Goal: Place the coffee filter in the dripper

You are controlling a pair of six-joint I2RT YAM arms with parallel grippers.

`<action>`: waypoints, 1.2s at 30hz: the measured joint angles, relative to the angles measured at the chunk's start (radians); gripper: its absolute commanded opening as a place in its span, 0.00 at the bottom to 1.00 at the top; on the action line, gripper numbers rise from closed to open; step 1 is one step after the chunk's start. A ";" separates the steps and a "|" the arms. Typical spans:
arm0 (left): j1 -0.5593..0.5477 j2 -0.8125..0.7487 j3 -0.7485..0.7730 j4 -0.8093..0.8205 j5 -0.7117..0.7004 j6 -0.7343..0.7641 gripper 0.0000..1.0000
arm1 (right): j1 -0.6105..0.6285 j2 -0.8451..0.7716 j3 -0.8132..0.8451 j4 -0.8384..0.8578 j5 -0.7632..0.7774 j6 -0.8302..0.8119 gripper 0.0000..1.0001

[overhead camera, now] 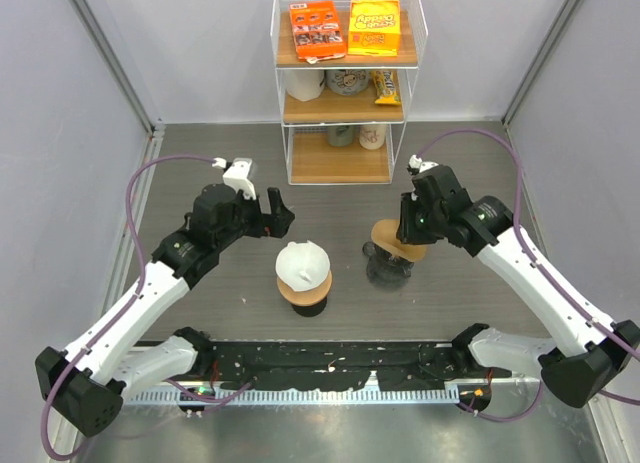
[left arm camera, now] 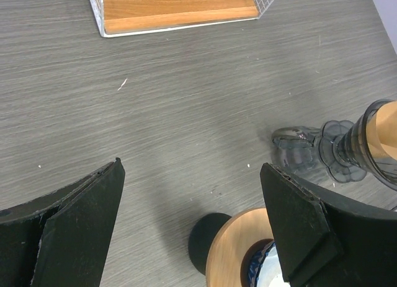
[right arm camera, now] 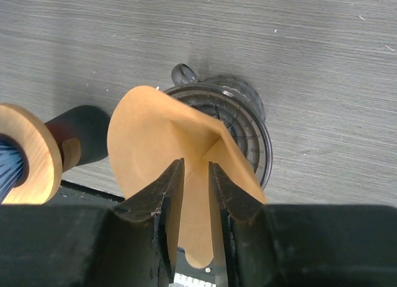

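Note:
The brown paper coffee filter [right arm camera: 155, 129] lies crumpled and tilted over the mouth of the clear glass dripper [right arm camera: 251, 110], covering its left half. In the top view the coffee filter [overhead camera: 393, 235] sits on the dripper [overhead camera: 388, 268] right of the table's centre. My right gripper [right arm camera: 196, 164] hovers directly above the filter. Its jaws stand a narrow gap apart, with the paper's face showing through the gap and no pinch visible. My left gripper [left arm camera: 192, 166] is wide open and holds nothing. It hangs behind a wooden stand [overhead camera: 303, 295].
The wooden stand carries a stack of white filters [overhead camera: 303, 263], just left of the dripper. A wire and wood shelf [overhead camera: 340, 158] with snack boxes and cups stands at the back centre. Grey walls close in both sides.

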 measured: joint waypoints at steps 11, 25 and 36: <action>0.046 -0.005 -0.013 0.000 0.024 -0.017 0.99 | 0.023 0.083 -0.003 -0.001 0.024 -0.002 0.24; 0.071 -0.005 -0.019 0.002 0.058 -0.021 0.99 | 0.051 0.116 -0.026 -0.007 0.087 0.002 0.24; 0.083 -0.005 -0.023 0.001 0.073 -0.025 0.99 | 0.095 0.140 -0.040 -0.007 0.098 0.003 0.26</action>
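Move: Just ahead of the right hand and some 2 cm to its left stands the glass dripper, its middle about 8 cm below; the brown filter lies across its mouth at the fingertips, about 2 cm down. The glass carafe sits right under the dripper, 16 cm below the hand. About 20 cm to the left of the glass dripper and 4 cm nearer stands the wood-ringed dripper. From the left hand the glass dripper lies roughly 25 cm right, 5 cm back and 15 cm below. Sinking about 5 cm, the right hand pushes the brown filter down into the mouth of the glass dripper with its part-open fingertips set in the paper. It drifts left by about 1 cm late in the stroke while the wrist tips some 10 degrees, its left side dipping and the fingers turning steeper. The finger gap hardly changes. ##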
